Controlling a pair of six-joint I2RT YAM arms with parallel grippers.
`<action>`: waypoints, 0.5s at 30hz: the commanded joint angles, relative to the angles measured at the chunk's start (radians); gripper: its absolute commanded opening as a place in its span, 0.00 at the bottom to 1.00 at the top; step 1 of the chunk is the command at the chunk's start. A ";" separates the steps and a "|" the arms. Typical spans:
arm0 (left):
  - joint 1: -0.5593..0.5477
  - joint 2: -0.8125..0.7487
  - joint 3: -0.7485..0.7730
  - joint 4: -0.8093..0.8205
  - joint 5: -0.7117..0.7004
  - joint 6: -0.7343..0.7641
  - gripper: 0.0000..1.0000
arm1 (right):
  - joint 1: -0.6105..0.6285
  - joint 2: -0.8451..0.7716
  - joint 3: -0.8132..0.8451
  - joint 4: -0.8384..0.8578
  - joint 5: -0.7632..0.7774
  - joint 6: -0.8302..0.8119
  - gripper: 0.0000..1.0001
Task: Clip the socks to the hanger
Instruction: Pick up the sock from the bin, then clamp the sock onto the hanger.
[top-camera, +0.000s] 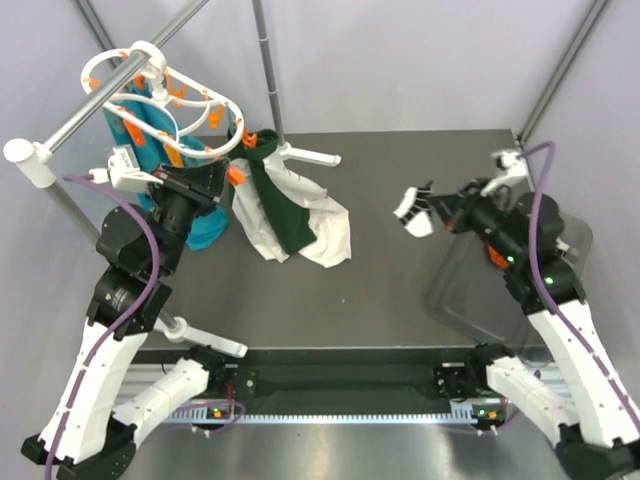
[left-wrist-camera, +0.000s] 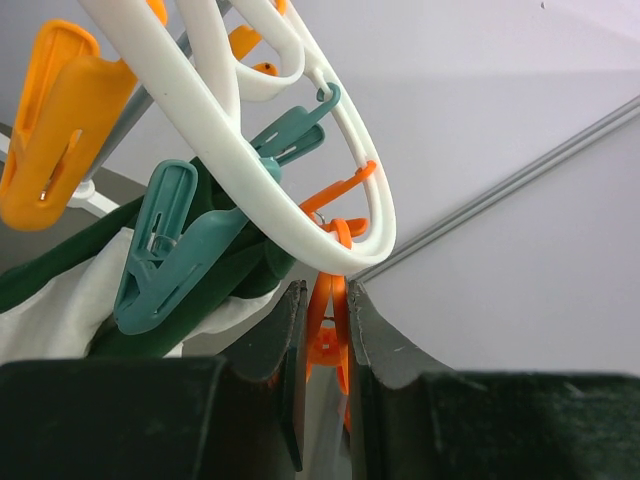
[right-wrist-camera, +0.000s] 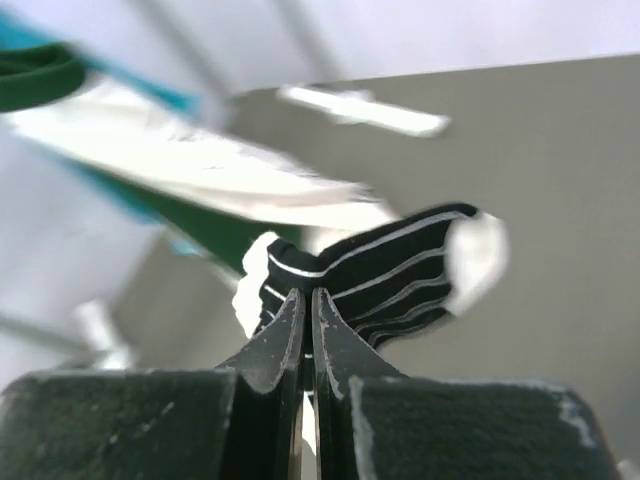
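The hanger (top-camera: 143, 50) is a white oval ring (left-wrist-camera: 200, 110) hung from the rail at the back left, with orange clips dangling from it. My left gripper (top-camera: 228, 180) (left-wrist-camera: 325, 290) reaches up under the ring's near edge and is shut on one orange clip (left-wrist-camera: 328, 330), squeezing its handles. Held in the air over the right half of the table, my right gripper (top-camera: 432, 207) (right-wrist-camera: 305, 295) is shut on a dark sock with thin white stripes (top-camera: 412, 213) (right-wrist-camera: 400, 270). The sock hangs out past the fingertips.
A white and a dark-green cloth (top-camera: 290, 215) hang from the hanger down onto the table. Teal cloths (top-camera: 150, 125) hang behind my left arm. A teal peg (left-wrist-camera: 165, 250) grips the green cloth. A grey rail (top-camera: 110, 85), an upright pole (top-camera: 268, 70) and a clear bin (top-camera: 470, 290) stand around.
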 joint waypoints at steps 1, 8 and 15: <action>-0.006 0.001 0.055 -0.100 0.053 -0.014 0.00 | 0.198 0.100 0.046 0.315 -0.074 0.144 0.00; -0.006 -0.002 0.086 -0.126 0.061 -0.032 0.00 | 0.463 0.352 0.186 0.620 0.000 0.225 0.00; -0.006 -0.010 0.086 -0.117 0.084 -0.055 0.00 | 0.612 0.551 0.348 0.718 0.067 0.299 0.00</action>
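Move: The right hand has the striped sock pinched at its fingertips, and the orange clip it is bound for lies about 36 cm to its left, level with it front to back and some 13 cm higher. The green-and-white garment hangs about 27 cm left and 6 cm farther out, roughly level in height; the bin is some 20 cm to the right, 2 cm farther out and 30 cm below. The left hand already has that clip between its fingertips. The right arm sweeps the striped sock fast to the left, about 23 cm, and climbs some 9 cm on the way, heading for the orange clip at the near corner of the hanger while its shut fingers keep their pinch on the sock. As it goes the wrist swings some 30 degrees counter-clockwise and rolls its left side up, bringing the fingers round to point mostly left, while the left hand keeps hold of the clip and eases back only about a centimetre. ##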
